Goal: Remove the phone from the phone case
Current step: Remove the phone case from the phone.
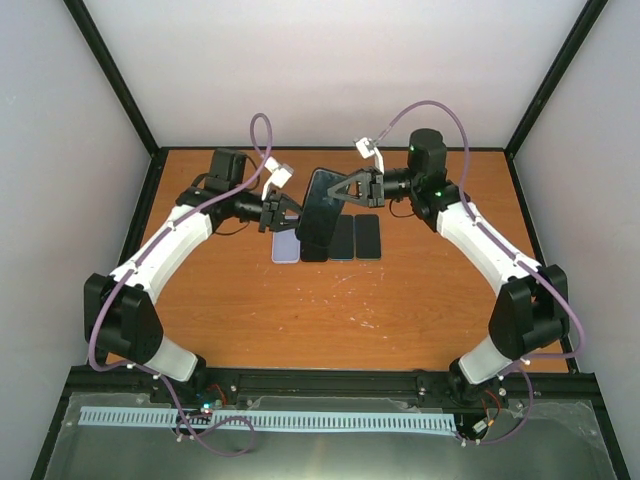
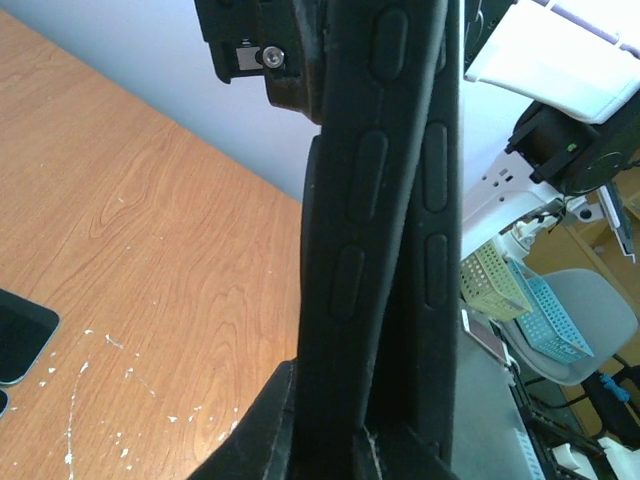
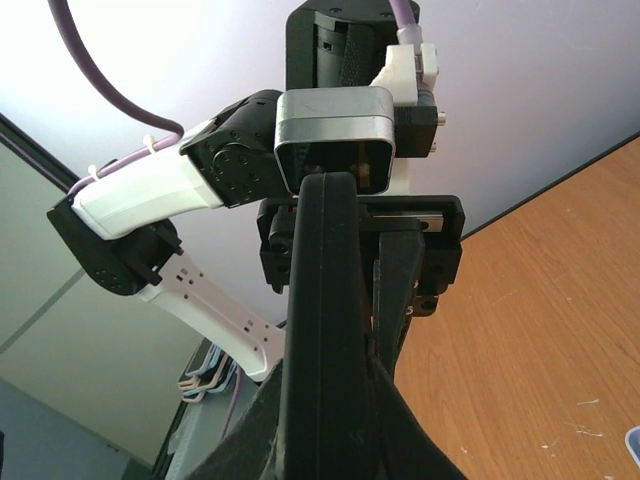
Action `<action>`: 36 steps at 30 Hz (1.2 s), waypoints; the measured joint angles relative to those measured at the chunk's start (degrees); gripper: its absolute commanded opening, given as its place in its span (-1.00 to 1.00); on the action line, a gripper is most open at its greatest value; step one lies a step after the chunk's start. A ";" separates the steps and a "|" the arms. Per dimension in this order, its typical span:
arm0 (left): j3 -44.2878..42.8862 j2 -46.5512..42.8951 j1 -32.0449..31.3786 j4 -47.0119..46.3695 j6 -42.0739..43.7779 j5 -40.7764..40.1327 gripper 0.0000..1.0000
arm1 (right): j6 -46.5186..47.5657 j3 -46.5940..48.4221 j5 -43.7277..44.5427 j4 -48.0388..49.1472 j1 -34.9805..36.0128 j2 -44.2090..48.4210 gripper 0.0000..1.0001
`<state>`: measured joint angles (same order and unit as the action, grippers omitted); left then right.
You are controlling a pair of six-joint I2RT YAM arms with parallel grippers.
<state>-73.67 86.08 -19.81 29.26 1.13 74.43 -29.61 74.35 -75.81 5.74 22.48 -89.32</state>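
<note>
A black phone case (image 1: 322,205) is held upright above the wooden table (image 1: 400,300), between both grippers. My left gripper (image 1: 298,212) is shut on its left side and my right gripper (image 1: 342,190) is shut on its right side. In the left wrist view the case edge (image 2: 365,200), with raised button covers, rises between my left gripper's (image 2: 340,440) fingers. A second black edge (image 2: 435,200) runs beside it. I cannot tell the phone apart from the case. In the right wrist view the case edge (image 3: 320,330) fills my right gripper (image 3: 325,420).
Below the held case, a row of handsets lies on the table: a lavender one (image 1: 287,246) and dark ones (image 1: 343,238) (image 1: 367,237). A dark handset corner (image 2: 20,335) shows at the left. Black frame posts (image 1: 130,90) and white walls enclose the table.
</note>
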 measured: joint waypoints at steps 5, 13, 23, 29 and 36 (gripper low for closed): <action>0.04 -0.28 1.55 -1.60 -1.68 1.92 -0.99 | 2.03 4.57 -1.14 -4.42 0.00 -2.49 -0.46; 3.41 -0.98 5.57 -12.55 -12.13 4.94 -0.99 | 8.94 9.20 3.37 -13.40 -0.46 -5.97 0.18; 9.84 0.44 13.86 -27.36 -30.25 6.03 -0.99 | 19.98 12.98 19.41 -23.41 -3.52 -5.46 0.26; 10.10 1.95 14.69 -30.14 -39.04 3.30 -0.98 | 28.55 12.81 34.56 -27.17 1.51 -3.26 0.27; 10.05 3.23 14.73 -28.41 -43.95 -1.86 -0.99 | 39.30 12.83 52.06 -27.96 12.33 -1.57 0.27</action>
<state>-63.61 89.32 -5.08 0.84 -42.83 72.58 9.69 87.18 -23.75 -22.22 34.81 -90.89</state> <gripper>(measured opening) 0.108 0.636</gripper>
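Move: Both hands already grip the cased phone in mid-air. Its middle lies about 4 cm to the left hand's right and 2 cm above it; from the right hand, roughly 4 cm left, 3 cm back and 3 cm below. On the table some 30 cm below the left hand and 13 cm ahead, the light purple case lies about 5 cm left, the black case 2 cm right and the nearer bare phone 10 cm right. The right fingers open and let go of the phone's upper right edge, while the left keeps its pinch on the lower left edge and carries the phone about 9 cm forward and 7.5 cm left, finally sinking a little and turning counter-clockwise. The freed right hand sweeps forward and slightly right, then curls back left and lower, swinging some 50 degrees until its open fingers slant forward and down beside the phone. ##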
